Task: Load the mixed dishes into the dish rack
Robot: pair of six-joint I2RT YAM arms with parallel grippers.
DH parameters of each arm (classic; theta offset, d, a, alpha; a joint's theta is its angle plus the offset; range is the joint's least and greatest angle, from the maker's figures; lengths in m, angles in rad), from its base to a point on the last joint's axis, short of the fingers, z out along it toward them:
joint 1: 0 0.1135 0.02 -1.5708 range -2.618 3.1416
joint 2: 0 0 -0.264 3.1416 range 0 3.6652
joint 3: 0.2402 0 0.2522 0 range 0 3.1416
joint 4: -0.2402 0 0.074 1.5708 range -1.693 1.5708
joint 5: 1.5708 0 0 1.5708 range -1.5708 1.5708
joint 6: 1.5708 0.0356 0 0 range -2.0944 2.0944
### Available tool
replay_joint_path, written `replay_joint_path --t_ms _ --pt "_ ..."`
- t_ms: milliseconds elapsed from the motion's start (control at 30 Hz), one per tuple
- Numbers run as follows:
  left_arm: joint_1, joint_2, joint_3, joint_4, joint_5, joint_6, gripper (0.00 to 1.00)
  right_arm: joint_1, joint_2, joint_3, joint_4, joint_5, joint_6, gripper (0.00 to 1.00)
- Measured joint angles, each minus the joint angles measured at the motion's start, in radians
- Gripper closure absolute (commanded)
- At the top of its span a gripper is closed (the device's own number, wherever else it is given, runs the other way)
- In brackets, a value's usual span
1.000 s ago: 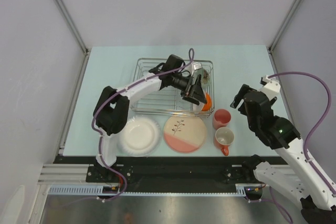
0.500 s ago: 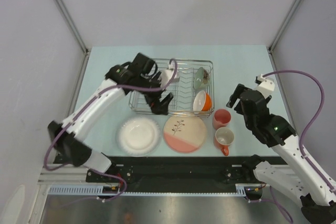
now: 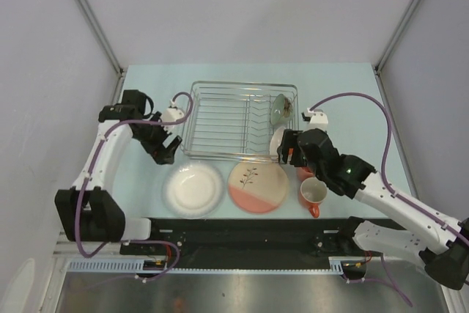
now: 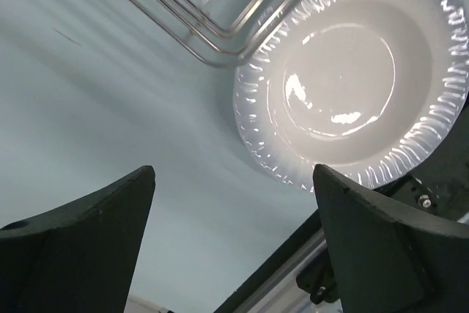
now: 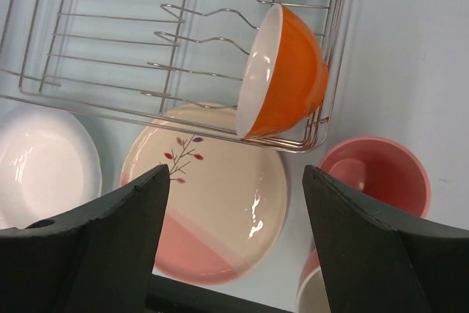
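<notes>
The wire dish rack [image 3: 220, 86] holds a small pale green bowl [image 3: 281, 109] and an orange bowl [image 5: 286, 71], both on edge at its right end. In front of it lie the white ruffled plate [image 3: 194, 188] and the cream plate [image 3: 258, 186] with its salmon segment. The orange mug [image 3: 314, 194] stands at the front right. The pink cup [image 5: 374, 177] is mostly hidden under the right arm in the top view. My left gripper [image 3: 163, 148] hovers open and empty left of the rack, beyond the white plate [image 4: 352, 78]. My right gripper [image 3: 287, 148] is open and empty above the rack's front right corner.
Grey walls close in the table on the left, back and right. The black base rail [image 3: 242, 229] runs along the near edge just in front of the plates. The right arm's purple cable [image 3: 366, 104] arcs over the table's right side.
My left gripper has left the orange bowl in the rack and swung out to the rack's left side. My right gripper has moved left from the table's right side to the rack's front right corner.
</notes>
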Motion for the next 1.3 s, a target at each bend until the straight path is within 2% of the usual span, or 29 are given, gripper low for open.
replay_joint_path --t_ms 200,333,633,1033,1300 --pt "0.138 0.159 -0.05 -0.059 0.052 0.143 0.07 0.011 -0.091 0.0 -0.005 0.018 0.0 0.2" --pt "0.181 0.247 -0.049 -0.068 0.08 0.213 0.07 0.011 -0.145 0.004 -0.023 0.047 0.0 0.2" --pt "0.189 0.499 -0.006 -0.12 0.193 0.358 0.06 0.013 -0.105 0.039 -0.055 0.069 0.0 0.2" --pt "0.18 0.613 0.032 -0.169 0.251 0.476 0.09 0.015 0.011 0.12 -0.071 0.092 -0.003 0.21" --pt "0.155 0.631 0.029 -0.184 0.255 0.501 0.1 0.016 0.057 0.13 -0.072 0.095 -0.003 0.21"
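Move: The white plate lies about 8 cm back and 8 cm to the right of the left hand, some 15 cm below. From that hand the dish rack's middle is some 24 cm right and 13 cm ahead; the patterned plate is 30 cm right, 7 cm back. From the right hand the orange bowl in the rack is 6 cm ahead, 2 cm right and 13 cm below, the red cup 11 cm right and 2 cm back, and the white plate some 27 cm left, 9 cm back. The left hand heads down towards the white plate's far left rim, dropping about 12 cm past the rack's near left corner. It swings out left a few centimetres and comes back, while its open fingers tilt some 35 degrees to point rightward and slightly back. Still open, the right hand lifts about 4 cm by the orange bowl, easing right and then back left, with a little forward travel and slight sinking at the end. ##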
